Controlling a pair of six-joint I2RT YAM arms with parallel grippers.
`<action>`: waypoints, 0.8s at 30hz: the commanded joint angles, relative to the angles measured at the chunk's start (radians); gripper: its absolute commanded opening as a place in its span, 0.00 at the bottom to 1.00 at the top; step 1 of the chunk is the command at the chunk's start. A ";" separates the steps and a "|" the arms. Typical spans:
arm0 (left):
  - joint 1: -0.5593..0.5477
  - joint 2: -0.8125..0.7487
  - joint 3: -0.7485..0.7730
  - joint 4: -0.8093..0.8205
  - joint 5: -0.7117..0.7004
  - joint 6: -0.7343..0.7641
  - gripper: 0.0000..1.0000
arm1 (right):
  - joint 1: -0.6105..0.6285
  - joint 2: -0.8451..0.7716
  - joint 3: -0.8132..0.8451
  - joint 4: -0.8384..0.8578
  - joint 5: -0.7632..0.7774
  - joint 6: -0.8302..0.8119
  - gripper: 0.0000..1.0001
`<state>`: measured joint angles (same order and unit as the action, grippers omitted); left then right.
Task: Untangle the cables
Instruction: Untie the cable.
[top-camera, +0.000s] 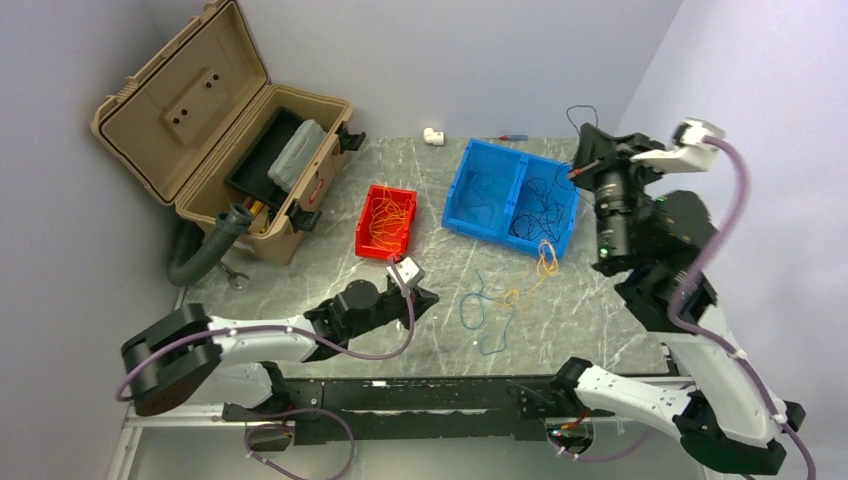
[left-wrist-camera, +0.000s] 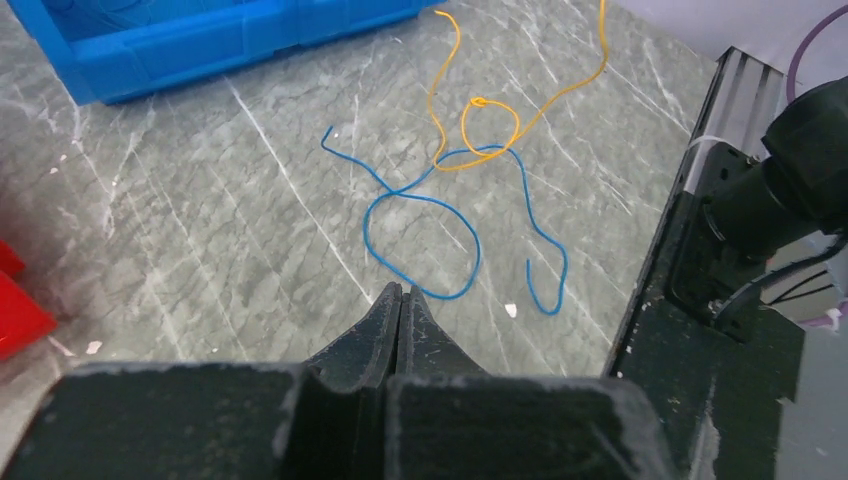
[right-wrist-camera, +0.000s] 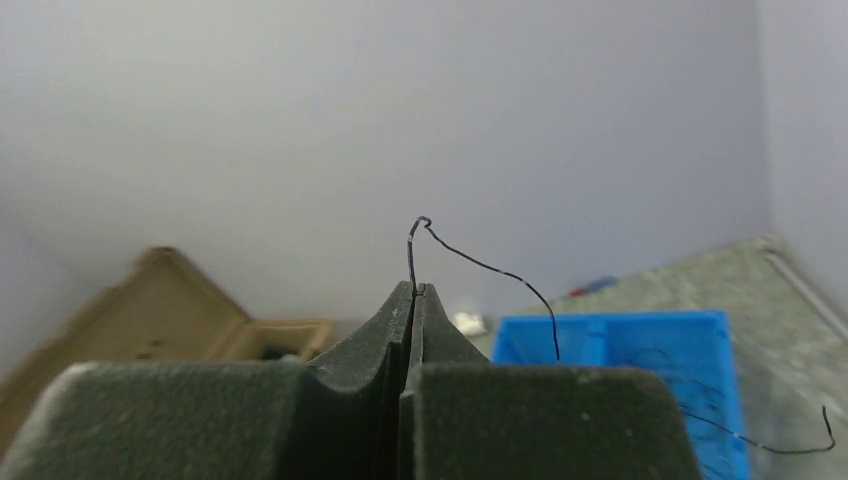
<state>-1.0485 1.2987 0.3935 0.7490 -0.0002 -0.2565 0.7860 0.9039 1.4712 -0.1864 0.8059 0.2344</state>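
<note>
A blue cable and an orange cable lie loosely crossed on the marble table, with another orange strand by the blue bin. In the left wrist view the blue cable loops just past my left gripper, and the orange cable lies beyond. The left gripper is shut with nothing seen between its fingers. My right gripper is raised over the bin, shut on a thin black cable that arcs down towards the bin. More black cables lie inside it.
A red bin holding orange wires stands left of the blue one. An open tan toolbox fills the far left corner, with a wrench in front. A small white fitting and a screwdriver lie at the back edge.
</note>
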 joint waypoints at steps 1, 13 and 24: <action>-0.002 -0.116 0.104 -0.376 0.003 0.013 0.00 | -0.033 0.059 -0.038 0.042 0.149 -0.111 0.00; -0.002 -0.349 0.132 -0.636 -0.052 0.014 0.00 | -0.356 0.142 -0.035 -0.174 -0.178 0.116 0.00; -0.002 -0.224 0.200 -0.404 0.010 0.111 0.68 | -0.376 0.138 0.068 -0.252 -0.340 0.187 0.00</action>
<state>-1.0489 1.0031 0.5201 0.1585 -0.0299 -0.1951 0.4129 1.0676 1.4471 -0.4198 0.5610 0.3756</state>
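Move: The black cable hangs from the right hand's closed fingers, high up; the blue bin's right compartment lies about 23 cm ahead of that hand, 10 cm right and 50 cm below, the yellow cable 3 cm back and straight left-right, 54 cm down. From the empty left hand, the blue cable is level ahead, 9 cm right and 13 cm below; the yellow cable 4 cm ahead, 17 cm right; the red bin 25 cm ahead, 14 cm left. Black cable still pinched in its shut fingers, the right hand carries it forward about 8 cm and down some 10 towards the blue bin's right compartment, drifting right and partly back, fingers tipping down. The left hand draws off left and a little up, away from the blue cable, then parts its closed fingers to about half open. ##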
